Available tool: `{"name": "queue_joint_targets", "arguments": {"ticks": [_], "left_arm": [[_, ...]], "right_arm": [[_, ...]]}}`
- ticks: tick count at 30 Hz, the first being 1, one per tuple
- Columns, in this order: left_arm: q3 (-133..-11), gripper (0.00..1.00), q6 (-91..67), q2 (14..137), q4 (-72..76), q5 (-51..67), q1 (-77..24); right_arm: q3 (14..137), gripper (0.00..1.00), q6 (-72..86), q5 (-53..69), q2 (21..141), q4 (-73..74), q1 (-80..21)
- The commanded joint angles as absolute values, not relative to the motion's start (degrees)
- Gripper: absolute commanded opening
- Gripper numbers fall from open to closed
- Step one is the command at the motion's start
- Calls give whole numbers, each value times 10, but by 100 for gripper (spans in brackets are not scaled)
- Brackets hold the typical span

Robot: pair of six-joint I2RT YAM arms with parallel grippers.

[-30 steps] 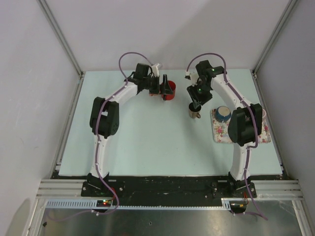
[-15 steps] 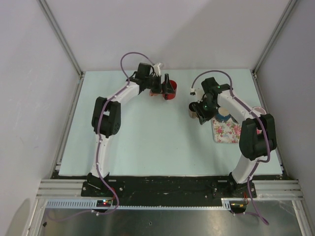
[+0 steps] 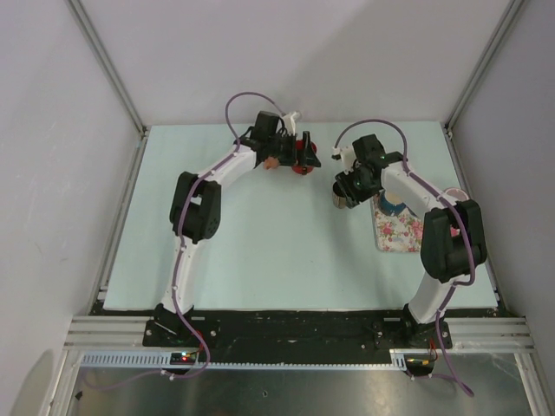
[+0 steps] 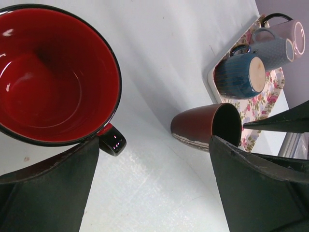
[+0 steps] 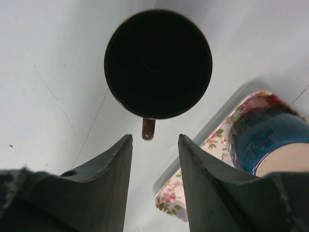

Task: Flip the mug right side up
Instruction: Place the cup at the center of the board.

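A brown mug [image 3: 340, 198] stands upright on the table, left of the tray. Its dark opening [image 5: 158, 63] faces my right gripper [image 5: 154, 137], and its small handle [image 5: 148, 129] points at the gap between the fingertips. That gripper [image 3: 351, 185] is open with nothing between its fingers, and the handle sits just beyond their tips. In the left wrist view the brown mug [image 4: 203, 126] shows beside the right finger. My left gripper [image 4: 154, 140] is wide open and empty. A red mug [image 4: 53, 72] with a black handle sits by its left finger.
A floral tray [image 3: 390, 236] lies to the right of the brown mug and holds a blue mug [image 4: 239, 75] upside down. Two more mugs [image 4: 282, 43] are at the tray's far end. The red mug [image 3: 301, 168] is mostly hidden under my left gripper [image 3: 303, 156].
My right gripper has come down a little at the brown mug, facing its opening. My left gripper has shifted right over the red mug.
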State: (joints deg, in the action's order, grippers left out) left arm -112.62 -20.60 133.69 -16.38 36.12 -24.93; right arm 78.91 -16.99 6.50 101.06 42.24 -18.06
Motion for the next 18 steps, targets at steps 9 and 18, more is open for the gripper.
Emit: {"name": "queue_joint_targets", "arguments": {"ticks": [9,18], "left_arm": [[-1172,98,-221,1355,-138,362,-252],[-1143,98,-220,1332,-139,369,-251]], "right_arm": [[793,44,-172,52,1047,361,-192],[794,17,-176,52,1064,354,-193]]}}
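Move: The brown mug stands upright about 5 cm ahead of the right hand, 4 cm to its left and 4 cm below. The red mug is some 15 cm ahead, 14 cm left; the blue mug in the tray lies about 3 cm ahead, 11 cm right. From the left hand, the brown mug is roughly 8 cm back, 8 cm right, and lower. Right hand sinks about 2.5 cm and eases 1.5 cm forward, half-open fingers closing around the brown mug's handle. ##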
